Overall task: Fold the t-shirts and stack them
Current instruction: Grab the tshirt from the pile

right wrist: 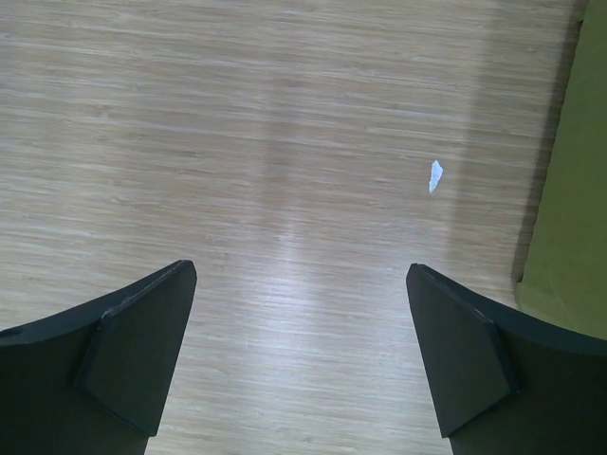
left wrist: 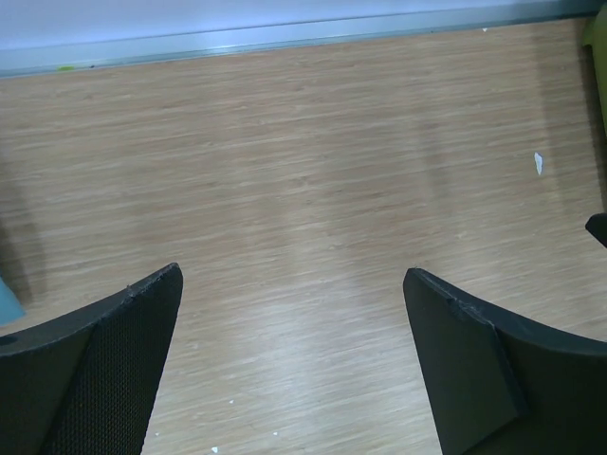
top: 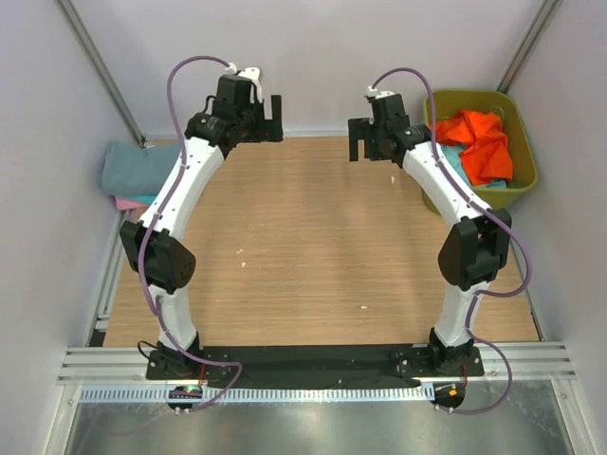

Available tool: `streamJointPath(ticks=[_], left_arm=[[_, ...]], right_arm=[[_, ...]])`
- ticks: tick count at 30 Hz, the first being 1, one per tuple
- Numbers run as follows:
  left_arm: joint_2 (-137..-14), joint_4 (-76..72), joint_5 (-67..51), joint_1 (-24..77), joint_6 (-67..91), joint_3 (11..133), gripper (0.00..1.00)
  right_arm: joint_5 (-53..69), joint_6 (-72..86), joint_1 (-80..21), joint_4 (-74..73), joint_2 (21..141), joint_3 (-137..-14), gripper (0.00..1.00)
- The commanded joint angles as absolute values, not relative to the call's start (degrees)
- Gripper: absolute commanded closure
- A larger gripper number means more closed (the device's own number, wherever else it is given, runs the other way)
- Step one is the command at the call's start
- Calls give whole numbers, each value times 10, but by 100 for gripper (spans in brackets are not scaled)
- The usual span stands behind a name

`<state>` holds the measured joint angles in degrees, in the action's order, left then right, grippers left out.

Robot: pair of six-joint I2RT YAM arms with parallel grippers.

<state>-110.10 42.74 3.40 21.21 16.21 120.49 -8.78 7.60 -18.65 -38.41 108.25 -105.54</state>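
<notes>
A crumpled bright orange t-shirt [top: 481, 142] lies in the olive-green tub [top: 524, 152] at the back right, with teal cloth [top: 453, 163] under it. A folded grey-blue t-shirt [top: 137, 168] lies on a pink one [top: 128, 202] at the far left edge of the table. My left gripper [top: 274, 118] is open and empty, held above the back left of the table. My right gripper [top: 357, 140] is open and empty, above the back right, just left of the tub. Both wrist views show only bare wood between the fingers [left wrist: 104, 360] [right wrist: 123, 360].
The wooden table [top: 313, 246] carries a few small white specks [right wrist: 434, 175]. The tub's wall shows at the right edge of the right wrist view [right wrist: 579, 190]. White walls and metal posts close in the back and sides.
</notes>
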Motion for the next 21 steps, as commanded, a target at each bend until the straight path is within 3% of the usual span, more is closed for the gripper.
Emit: streamJointPath(ticks=[1,10,14,21], left_arm=[[-1091,400,45,228,133,1196,0],[-1077,421,121,248,7,1172,0],[-1064,415,145,265,-72,1143,0],[-1061,430,128,265,-101,1136,0]], right_arm=[[-84,83,-189,-344,1065,-1063,0],[-143,-47,-165,-363,1104,-1232,0],[-51,19,-58,-376,1110,-1296,0],[41,45,65,-407,1148,-1271,3]])
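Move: The orange t-shirt lies bunched in the green bin about 27 cm to the right hand's right, 4 cm ahead and 13 cm below. The bin's middle is about 27 cm right and 3 cm ahead of the right hand; the teal t-shirt is partly under the orange one, some 23 cm right of the hand and level ahead. From the left hand the orange t-shirt is roughly 43 cm right, 4 cm ahead and 21 cm lower. The open, empty right hand sets off slowly, first climbing some 14 cm and easing forward about 6 cm, then swings fast to the right by about 19 cm, over the bin's left wall towards the t-shirts, its fingers tipping up nearly 20 degrees and turning clockwise, and it is just starting to sink at the end. Meanwhile the left hand, also open and empty, sinks about 5 cm with a slight drift back, rolling so its left side rises by some 25 degrees and turning a little clockwise. ##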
